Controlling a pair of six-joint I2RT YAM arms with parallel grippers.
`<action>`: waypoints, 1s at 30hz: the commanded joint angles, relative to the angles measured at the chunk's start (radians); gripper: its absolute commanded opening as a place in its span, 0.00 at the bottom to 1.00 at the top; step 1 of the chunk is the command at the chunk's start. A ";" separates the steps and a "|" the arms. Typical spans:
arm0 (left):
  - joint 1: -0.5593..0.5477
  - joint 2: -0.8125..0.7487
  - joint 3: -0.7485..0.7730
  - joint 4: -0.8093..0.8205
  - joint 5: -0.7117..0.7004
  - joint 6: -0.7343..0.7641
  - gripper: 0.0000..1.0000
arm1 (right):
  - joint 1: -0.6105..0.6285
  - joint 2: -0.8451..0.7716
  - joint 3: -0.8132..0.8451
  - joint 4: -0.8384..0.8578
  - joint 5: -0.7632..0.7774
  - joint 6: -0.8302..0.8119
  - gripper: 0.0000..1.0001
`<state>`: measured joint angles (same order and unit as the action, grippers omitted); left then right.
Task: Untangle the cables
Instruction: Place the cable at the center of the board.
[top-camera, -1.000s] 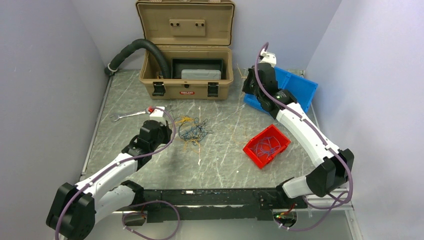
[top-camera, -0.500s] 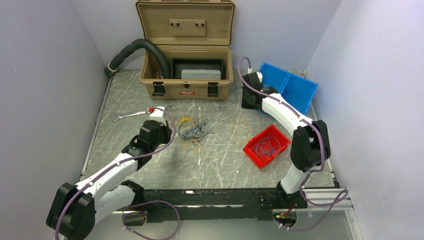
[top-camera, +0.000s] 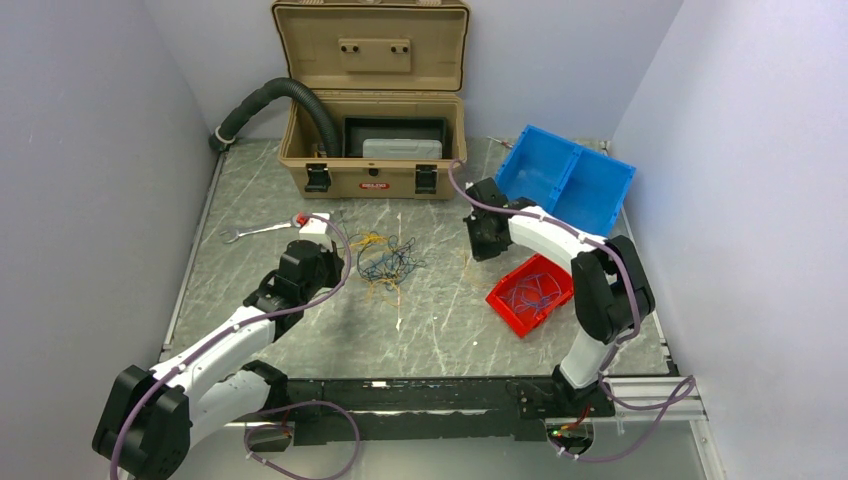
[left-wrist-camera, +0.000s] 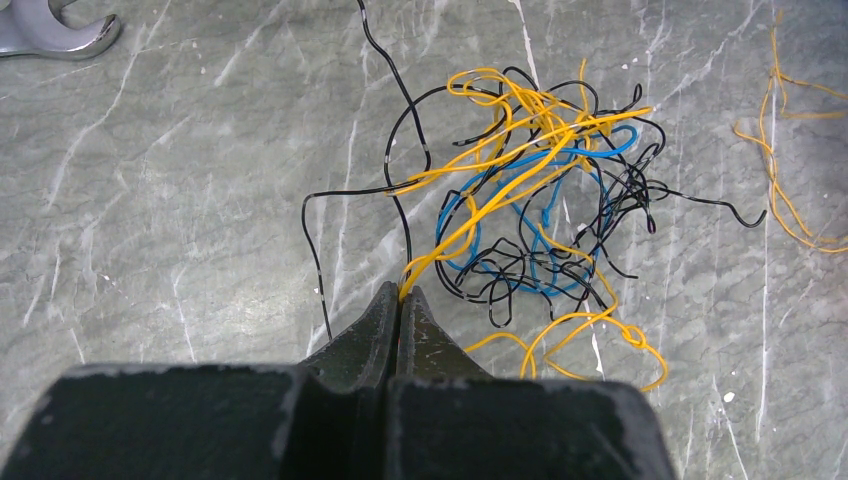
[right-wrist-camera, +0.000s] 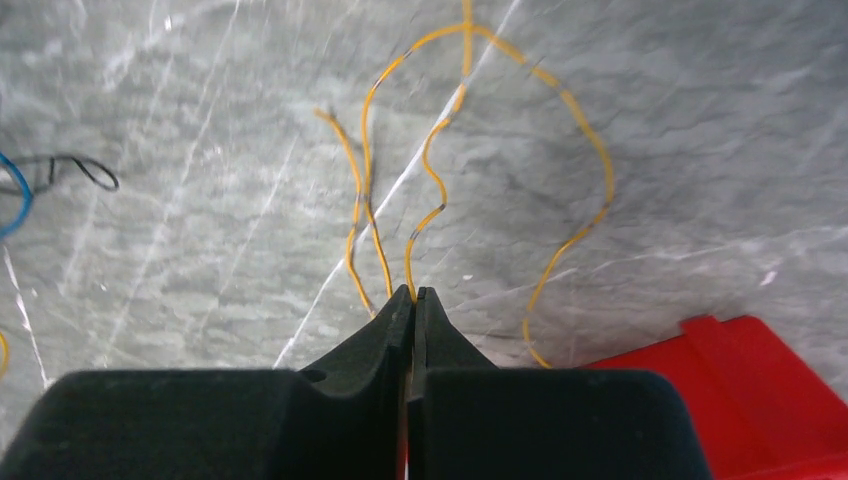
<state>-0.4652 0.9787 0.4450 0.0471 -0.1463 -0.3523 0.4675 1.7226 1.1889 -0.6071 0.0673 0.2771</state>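
Observation:
The cables (top-camera: 388, 260) are thin blue, yellow-orange and black wires in a loose tangle (left-wrist-camera: 530, 210) left of the table's middle. My left gripper (top-camera: 343, 267) sits at the tangle's left edge, shut (left-wrist-camera: 400, 292) on a yellow wire that runs out of the knot. Separate loose yellow wires (top-camera: 466, 262) lie flat further right (right-wrist-camera: 440, 170). My right gripper (top-camera: 479, 250) hovers over them with jaws shut (right-wrist-camera: 412, 291). One strand meets its tips, and I cannot tell whether it is pinched. Blue wires (top-camera: 533, 292) lie in the red bin (top-camera: 505, 300).
An open tan toolbox (top-camera: 372, 182) stands at the back with a black corrugated hose (top-camera: 270, 95) entering it. A blue bin (top-camera: 565, 178) sits at the back right. A wrench (top-camera: 255, 232) lies at the left. The red bin's corner (right-wrist-camera: 740, 370) is beside my right fingers.
My right arm has swung from the blue bin forward and left, down over the loose yellow wires. The left arm and the tangle have stayed still.

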 joint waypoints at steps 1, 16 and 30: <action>0.001 -0.017 0.004 0.033 0.008 0.018 0.00 | 0.016 -0.016 -0.045 0.045 -0.061 -0.029 0.05; 0.001 -0.021 0.001 0.033 0.006 0.021 0.00 | 0.027 0.012 -0.101 0.182 -0.127 0.031 0.19; 0.001 -0.020 0.000 0.036 0.010 0.021 0.00 | 0.033 -0.082 -0.162 0.213 -0.190 0.023 0.66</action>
<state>-0.4652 0.9787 0.4450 0.0475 -0.1463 -0.3519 0.4927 1.6989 1.0405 -0.4335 -0.0883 0.3069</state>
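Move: The right hand holds an end of the yellow cable just above the table. The place for it is bare board about 3 cm to the left, 2 cm back and some 4 cm below. The tangled cable pile lies about 18 cm to this hand's left and 1 cm ahead, the red bin some 11 cm right and 6 cm back. From the left hand, that spot is roughly 24 cm right, 3 cm ahead and 8 cm below. Back and down by about 2 cm each, the right hand finishes lowering the yellow cable, then eases some 3 cm left towards the tangled pile and a little farther back at the end. Meanwhile the fingers spread from almost shut to a bit over half open, letting go of the strand, as the wrist rolls about 10 degrees, its left side rising. ##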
